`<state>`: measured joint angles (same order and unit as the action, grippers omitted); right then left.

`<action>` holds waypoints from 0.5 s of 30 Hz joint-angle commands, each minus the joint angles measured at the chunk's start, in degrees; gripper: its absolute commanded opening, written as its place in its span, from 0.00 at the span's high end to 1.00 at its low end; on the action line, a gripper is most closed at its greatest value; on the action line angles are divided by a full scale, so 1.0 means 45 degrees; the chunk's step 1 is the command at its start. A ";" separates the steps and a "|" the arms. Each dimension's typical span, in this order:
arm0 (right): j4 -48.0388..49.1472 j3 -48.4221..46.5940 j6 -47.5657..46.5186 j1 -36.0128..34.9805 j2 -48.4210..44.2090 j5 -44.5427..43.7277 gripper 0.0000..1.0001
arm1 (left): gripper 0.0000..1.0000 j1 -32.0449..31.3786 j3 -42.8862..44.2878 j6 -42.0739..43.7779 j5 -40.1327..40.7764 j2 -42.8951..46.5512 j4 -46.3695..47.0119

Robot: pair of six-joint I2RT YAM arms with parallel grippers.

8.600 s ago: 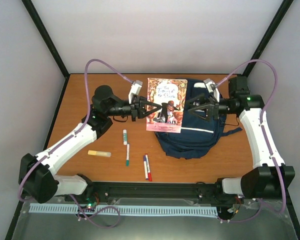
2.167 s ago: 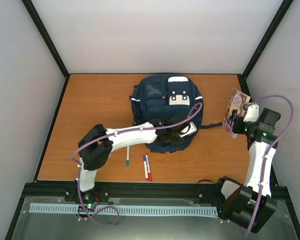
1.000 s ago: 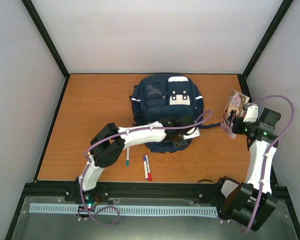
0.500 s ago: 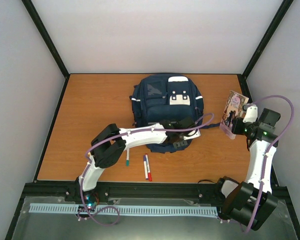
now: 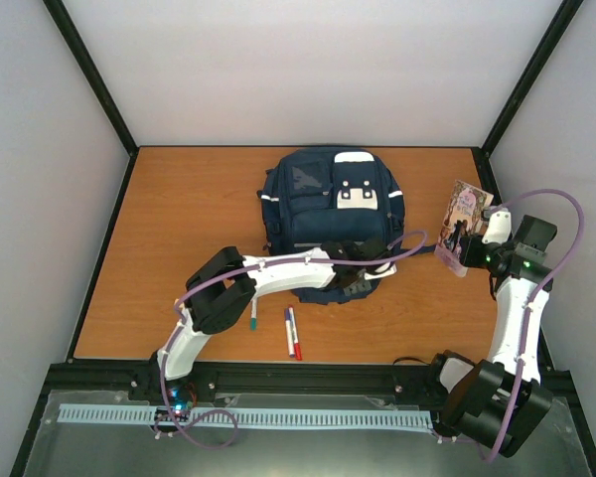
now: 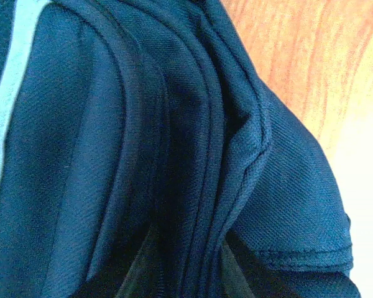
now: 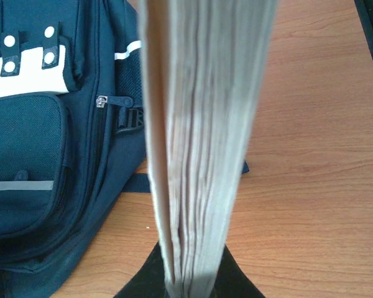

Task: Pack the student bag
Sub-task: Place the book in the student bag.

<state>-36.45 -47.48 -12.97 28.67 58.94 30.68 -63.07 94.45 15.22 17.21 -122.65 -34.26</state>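
Observation:
The student bag lies front-up at the back middle of the table, navy with white patches. My left arm reaches across to its near right edge, where the left gripper pinches a fold of the bag's fabric. In the left wrist view the dark fingers show on either side of that fold. My right gripper is shut on a book, held upright above the table right of the bag. Its page edge fills the right wrist view, the bag beside it.
A green marker and a blue and a red pen lie on the table near the front. A dark strap trails from the bag towards the book. A zip pull shows on the bag's side. Black frame posts stand at the corners.
The left gripper has moved right and nearer, down to the bag's near edge and narrowed on the fabric. The right gripper has taken the book off to the right; the bag has shifted and turned.

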 commanded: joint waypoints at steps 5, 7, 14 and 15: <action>0.0107 -0.0289 0.0185 0.0223 0.0147 0.0715 0.97 | 0.90 0.0050 0.0431 -0.0015 0.0888 0.0947 0.0245; -0.0181 -0.0484 0.0231 0.0246 0.0330 0.1383 0.97 | 0.95 0.0050 0.0575 0.0079 0.0882 0.1270 0.0209; -0.1039 -0.1452 0.0599 0.0450 0.1405 0.3490 0.97 | 0.99 0.0319 0.2120 0.0322 0.1144 0.1673 -0.0523; -0.1168 -0.1517 0.0651 0.0564 0.1528 0.3969 0.97 | 0.99 0.0409 0.2385 0.0344 0.1022 0.1714 -0.0625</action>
<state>-39.62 -51.33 -11.51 29.63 64.45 39.79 -62.70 98.41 15.68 20.12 -119.17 -36.62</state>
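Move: The navy cloth rim of the student bag lies right at the left hand's half-open fingertips, perhaps 1 cm below. From that hand the white bag patch is about 15 cm ahead and 4 cm left. The right hand already grips the book; the bag mouth lies about 24 cm to its left, 6 cm back and 13 cm below, with the loose strap between, some 11 cm left, 1 cm back and 17 cm below. The left fingers close on the bag's cloth rim and pinch it, then lift it roughly 5 cm, easing slightly forward at the end. Late on, the right hand, keeping its grip on the book, starts left towards the bag by a centimetre or two and a little forward, rolling about 10 degrees so its left side rises. ##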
